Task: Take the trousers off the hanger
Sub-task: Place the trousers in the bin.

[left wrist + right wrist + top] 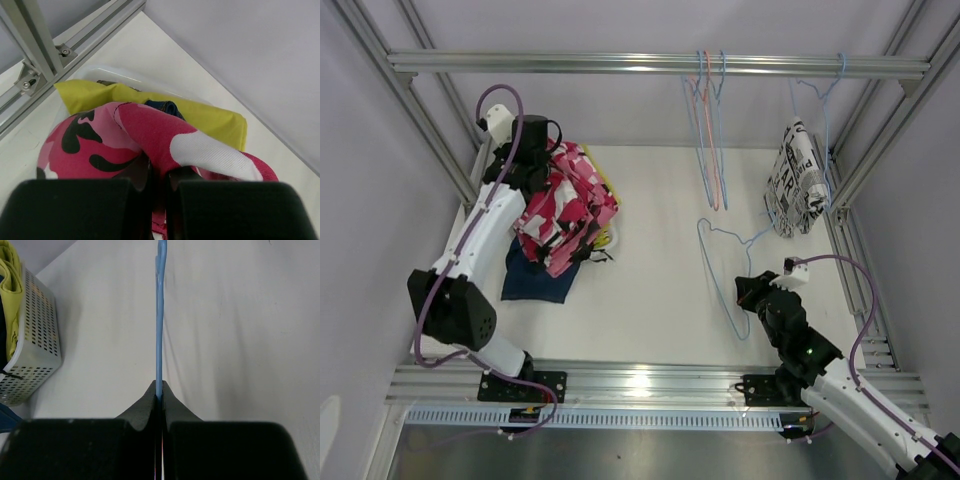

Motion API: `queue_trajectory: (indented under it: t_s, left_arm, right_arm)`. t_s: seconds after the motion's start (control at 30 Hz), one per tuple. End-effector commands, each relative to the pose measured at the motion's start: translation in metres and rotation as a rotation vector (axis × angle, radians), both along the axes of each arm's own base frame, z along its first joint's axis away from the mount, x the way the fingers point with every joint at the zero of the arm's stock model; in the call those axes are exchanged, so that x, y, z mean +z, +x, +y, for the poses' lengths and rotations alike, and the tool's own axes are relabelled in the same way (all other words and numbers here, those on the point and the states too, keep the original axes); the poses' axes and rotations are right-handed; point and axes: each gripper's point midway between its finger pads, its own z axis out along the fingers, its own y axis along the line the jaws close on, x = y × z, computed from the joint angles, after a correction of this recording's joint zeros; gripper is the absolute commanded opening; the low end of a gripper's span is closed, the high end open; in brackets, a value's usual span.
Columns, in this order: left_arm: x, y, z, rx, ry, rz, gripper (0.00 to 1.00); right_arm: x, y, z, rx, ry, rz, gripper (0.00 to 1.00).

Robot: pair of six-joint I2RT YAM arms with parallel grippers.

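The pink-red patterned trousers [565, 210] lie on top of a pile at the left, and my left gripper [160, 175] is shut on a fold of them [150, 130]. Under them show yellow trousers [210, 117] and a bit of navy cloth [162, 106]. Another navy pair [535, 285] lies flat on the table beside the pile. My right gripper [748, 292] is shut on the wire of a bare blue hanger [718, 262] [160, 315], held low over the table. The white newspaper-print trousers [798, 180] hang on a hanger from the top rail at the right.
Several empty wire hangers [710, 130] dangle from the aluminium rail [620, 63]. A white perforated basket [35, 340] holds yellow cloth at the left. Frame posts [880, 130] border both sides of the white table [660, 300].
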Motion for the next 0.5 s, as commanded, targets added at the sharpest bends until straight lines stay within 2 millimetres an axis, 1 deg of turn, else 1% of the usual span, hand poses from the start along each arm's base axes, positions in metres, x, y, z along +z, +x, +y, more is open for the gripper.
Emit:
queue_trajectory:
  t_s: [0.0,0.03,0.07,0.1,0.13,0.17,0.2,0.27,0.3,0.33,0.47]
  left_arm:
    - [0.008,0.026,0.02,0.068,-0.058,-0.037,0.01]
    - [0.006,0.032,0.028,0.085,-0.068,-0.028,0.0]
    - [-0.013,0.04,0.03,0.091,-0.074,0.023,0.0]
    - [-0.02,0.046,0.029,0.077,-0.087,0.04,0.0]
    - [-0.03,0.05,0.032,0.076,-0.09,0.062,0.0]
    - [-0.048,0.056,0.033,0.073,-0.087,0.103,0.01]
    - [-0.057,0.06,0.032,0.062,-0.087,0.122,0.01]
    - [-0.076,0.063,0.029,0.038,-0.098,0.173,0.01]
    - [-0.09,0.064,0.027,0.03,-0.101,0.207,0.0]
    - [-0.098,0.064,0.025,0.021,-0.109,0.228,0.01]
    - [-0.117,0.061,0.017,-0.02,-0.123,0.286,0.01]
  right_arm:
    - [0.003,0.002,0.0,0.002,-0.003,-0.009,0.0]
    - [0.002,0.002,0.0,0.002,-0.004,-0.005,0.0]
    - [0.002,0.002,0.0,0.004,-0.005,-0.004,0.0]
    - [0.002,0.002,0.0,0.0,-0.006,-0.003,0.0]
    - [0.002,0.002,0.0,0.0,-0.003,-0.005,0.0]
    - [0.003,0.002,0.0,-0.002,-0.002,-0.005,0.0]
    - [0.003,0.002,0.0,-0.001,-0.003,-0.005,0.0]
    - [0.003,0.002,-0.002,-0.005,-0.009,-0.004,0.0]
    - [0.005,0.003,-0.002,-0.009,-0.009,-0.006,0.0]
    - [0.005,0.002,-0.003,-0.008,-0.01,-0.003,0.0]
    - [0.014,-0.001,-0.004,-0.008,-0.002,-0.011,0.0]
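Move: The bin, already full of trousers, has its middle some 22 cm below my left hand, about 4 cm ahead and 7 cm to the right; that hand still pinches the pink camouflage trousers. The yellow trousers on the pile lie roughly 8 cm ahead, 8 cm right and 18 cm down. The navy ones hang over the near side, about 14 cm back, 3 cm right and 25 cm down. From my right hand the bin is around 25 cm ahead, 51 cm left and 6 cm lower. I bring the pinched end of the pink trousers down onto the heap in the bin. My left hand first swoops forward and down towards the yellow trousers, then sinks almost straight, about 11 cm down and 7 cm forward in all, its fingers tipping some 15 degrees further downward and staying shut on the cloth. ##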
